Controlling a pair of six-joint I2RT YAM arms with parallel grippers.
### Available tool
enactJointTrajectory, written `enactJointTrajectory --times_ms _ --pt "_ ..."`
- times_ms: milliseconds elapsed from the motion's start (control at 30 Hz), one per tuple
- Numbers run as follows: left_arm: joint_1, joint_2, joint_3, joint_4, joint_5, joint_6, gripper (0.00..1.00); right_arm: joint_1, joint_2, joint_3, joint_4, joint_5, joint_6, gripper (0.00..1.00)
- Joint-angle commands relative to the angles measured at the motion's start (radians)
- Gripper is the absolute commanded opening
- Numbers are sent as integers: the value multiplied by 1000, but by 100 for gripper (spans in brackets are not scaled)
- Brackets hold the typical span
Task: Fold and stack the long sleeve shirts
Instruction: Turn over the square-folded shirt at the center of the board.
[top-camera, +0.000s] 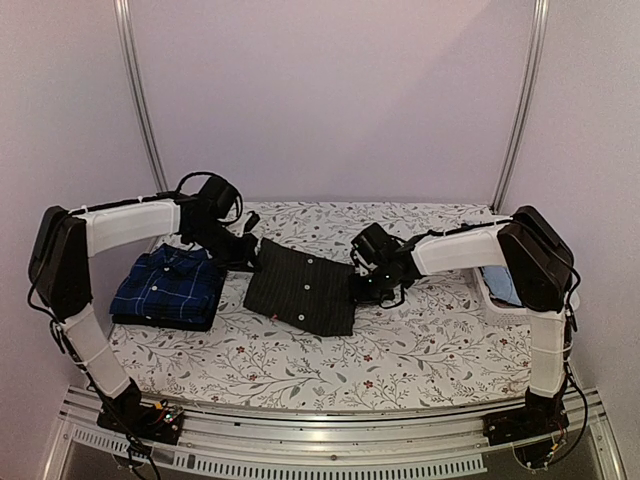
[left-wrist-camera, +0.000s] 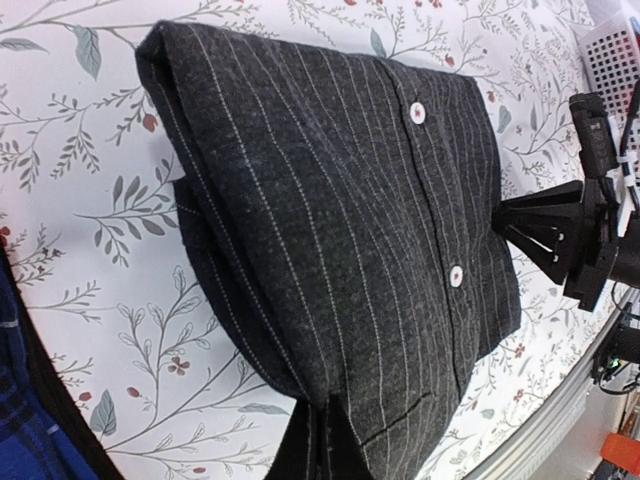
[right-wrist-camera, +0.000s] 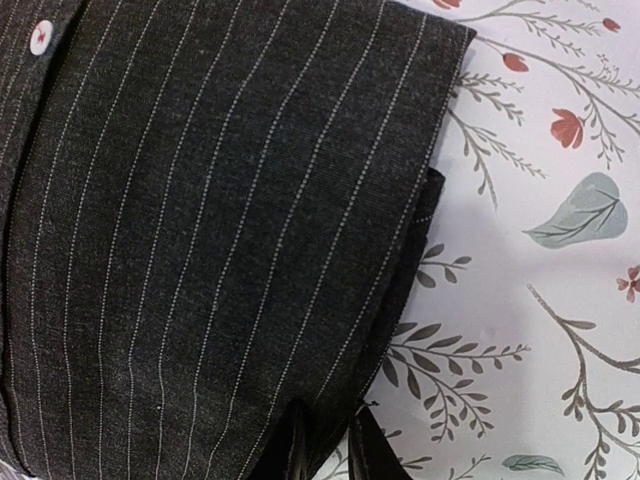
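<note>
The black pinstriped long sleeve shirt (top-camera: 300, 290) lies folded into a rectangle mid-table, buttons up. The navy checked shirt (top-camera: 168, 288) sits folded to its left, apart from it. My left gripper (top-camera: 252, 258) is at the black shirt's upper left edge. In the left wrist view that gripper (left-wrist-camera: 318, 400) is shut on the cloth, which bunches into its fingers. My right gripper (top-camera: 357, 283) is at the opposite edge. In the right wrist view the right gripper (right-wrist-camera: 328, 408) has its fingers pinched close on the folded edge of the black shirt (right-wrist-camera: 220, 220).
A floral tablecloth (top-camera: 300, 360) covers the table. A white basket (top-camera: 497, 292) with something blue in it stands at the right edge, behind the right arm. Metal frame posts rise at the back corners. The navy shirt (left-wrist-camera: 20, 420) lies close beside the left arm.
</note>
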Motion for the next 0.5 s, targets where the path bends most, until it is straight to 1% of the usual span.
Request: enactJointTrajectory --times_ms 0,133,233,333,467 --pt "18 -38 36 -26 36 23 0 7 2 -4 -23 10 -1 15" --pt "27 -53 55 -32 62 26 0 7 -29 14 -23 -6 -8 16" --pt "37 -72 77 -33 83 30 0 7 -18 56 -28 -20 -17 17" --pt "43 -79 115 -45 95 33 0 7 48 86 -24 -47 -21 16" --pt "44 -79 175 -65 126 30 0 11 137 138 21 -132 -14 15"
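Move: The folded dark shirt hangs from the closed left fingers by its left side; its middle lies about 8 cm to the left hand's right, 1 cm farther out and 8 cm below. The blue plaid stack is some 15 cm to the left hand's left, 1 cm ahead, 9 cm down. From the low right hand, already at the shirt's right edge, the middle is 8 cm left and 2 cm ahead, and the white basket roughly 31 cm right and 6 cm ahead. Keep the left fingers shut on the shirt's left side and raise it, slowly at first and then faster, about 5 cm in all, easing forward a little towards the end. Hold the right gripper still at the low right edge, then send it some 2.5 cm left after the shirt, rising and reaching forward barely 1 cm, its nearly closed opening kept. ##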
